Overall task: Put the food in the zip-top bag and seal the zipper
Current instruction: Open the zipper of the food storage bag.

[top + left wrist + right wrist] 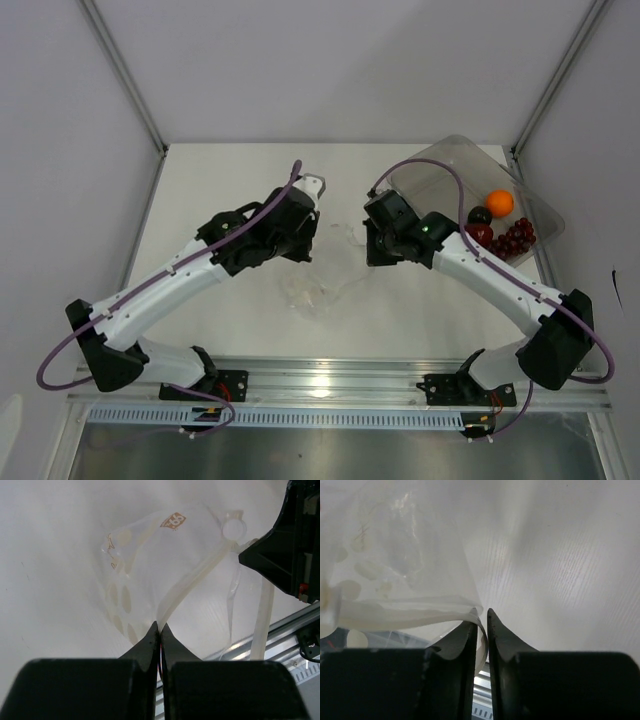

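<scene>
The zip-top bag (318, 288) is a clear crinkly pouch hanging between my two grippers over the table's middle; it shows no food inside. My left gripper (160, 626) is shut on the zipper (192, 580) strip at one end. My right gripper (484, 614) is opening around the bag's folded edge strip, with only a sliver of gap between the jaws. The food lies in the bin at the right: an orange ball (499, 203), dark red grapes (514, 238), a dark plum-like ball (479, 214) and a purple-red ball (479, 233).
A rigid clear plastic bin (540, 205) stands at the table's right edge, just behind the right arm. An aluminium rail (330, 378) runs along the near edge. White walls enclose the table on three sides.
</scene>
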Controlling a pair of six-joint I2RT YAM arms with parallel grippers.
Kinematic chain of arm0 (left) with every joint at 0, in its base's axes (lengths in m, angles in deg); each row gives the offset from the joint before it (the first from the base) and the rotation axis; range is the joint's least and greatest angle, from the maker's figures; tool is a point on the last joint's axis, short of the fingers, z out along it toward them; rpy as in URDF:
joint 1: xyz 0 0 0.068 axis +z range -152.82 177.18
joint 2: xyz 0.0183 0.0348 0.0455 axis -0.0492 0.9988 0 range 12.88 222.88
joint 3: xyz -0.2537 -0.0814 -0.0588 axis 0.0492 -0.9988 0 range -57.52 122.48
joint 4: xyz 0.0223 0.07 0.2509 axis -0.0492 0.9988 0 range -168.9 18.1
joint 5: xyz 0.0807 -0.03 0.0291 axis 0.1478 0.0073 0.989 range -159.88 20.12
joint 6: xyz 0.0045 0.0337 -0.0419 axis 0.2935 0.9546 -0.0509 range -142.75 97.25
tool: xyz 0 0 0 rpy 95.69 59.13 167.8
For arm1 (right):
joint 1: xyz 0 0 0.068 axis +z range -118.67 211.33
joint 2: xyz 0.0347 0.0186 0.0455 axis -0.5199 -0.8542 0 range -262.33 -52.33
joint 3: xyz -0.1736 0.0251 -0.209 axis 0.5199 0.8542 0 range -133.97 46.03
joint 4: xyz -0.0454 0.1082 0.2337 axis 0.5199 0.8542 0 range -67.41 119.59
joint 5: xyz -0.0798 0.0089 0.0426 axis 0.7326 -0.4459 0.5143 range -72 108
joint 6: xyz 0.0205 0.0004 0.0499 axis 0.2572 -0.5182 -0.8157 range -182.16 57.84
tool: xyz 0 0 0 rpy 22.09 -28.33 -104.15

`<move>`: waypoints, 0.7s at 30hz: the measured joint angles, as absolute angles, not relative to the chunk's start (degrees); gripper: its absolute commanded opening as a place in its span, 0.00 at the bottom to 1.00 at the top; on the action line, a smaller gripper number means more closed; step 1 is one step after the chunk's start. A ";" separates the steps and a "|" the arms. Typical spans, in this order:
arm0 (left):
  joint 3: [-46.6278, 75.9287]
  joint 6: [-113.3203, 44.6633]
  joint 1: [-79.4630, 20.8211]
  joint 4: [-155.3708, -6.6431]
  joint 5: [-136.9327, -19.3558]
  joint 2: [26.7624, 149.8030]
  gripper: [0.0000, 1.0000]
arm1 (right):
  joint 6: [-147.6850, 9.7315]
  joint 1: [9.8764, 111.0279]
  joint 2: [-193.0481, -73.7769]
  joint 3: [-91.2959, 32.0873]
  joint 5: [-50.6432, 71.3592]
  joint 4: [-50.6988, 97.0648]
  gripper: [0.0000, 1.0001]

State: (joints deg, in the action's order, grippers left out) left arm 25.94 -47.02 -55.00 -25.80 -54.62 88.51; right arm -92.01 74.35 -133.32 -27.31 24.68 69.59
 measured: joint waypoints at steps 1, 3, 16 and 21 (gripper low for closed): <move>25.94 -46.71 -55.00 -25.87 -54.66 89.08 0.01 | -92.16 74.35 -133.34 -27.31 24.87 69.61 0.22; 25.96 -46.50 -55.00 -26.20 -54.99 90.46 0.01 | -92.10 74.35 -133.24 -27.29 25.07 69.42 0.37; 26.14 -44.66 -52.43 -30.96 -60.36 95.75 0.00 | -89.58 73.69 -120.27 -28.21 24.92 71.73 0.99; 26.71 -44.57 -52.08 -32.34 -62.31 95.94 0.01 | -89.41 64.06 -116.38 -30.37 26.08 74.97 0.99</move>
State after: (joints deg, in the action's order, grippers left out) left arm 26.71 -44.57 -52.08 -32.34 -62.31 95.94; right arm -89.41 64.06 -116.38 -30.37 26.08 74.97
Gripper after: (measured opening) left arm 0.005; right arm 0.993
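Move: The bag hangs open between the hands. Its middle lies about 7 cm to the right hand's left, level fore and aft, and some 6 cm below; from the left hand it is about 2 cm ahead, 5 cm right and 13 cm down. The food container's middle is roughly 32 cm ahead and 32 cm right of the right hand; the red fruit in it is about 24 cm ahead and 31 cm right of that hand. The right fingers spread wide and let go of the bag's rim, then that hand lifts about 10 cm and, late on, swings some 8 cm right, away from the bag on the container's side. The left fingers keep their pinch on the other rim while that hand eases about 4 cm right, some 3 cm down and a little forward. ##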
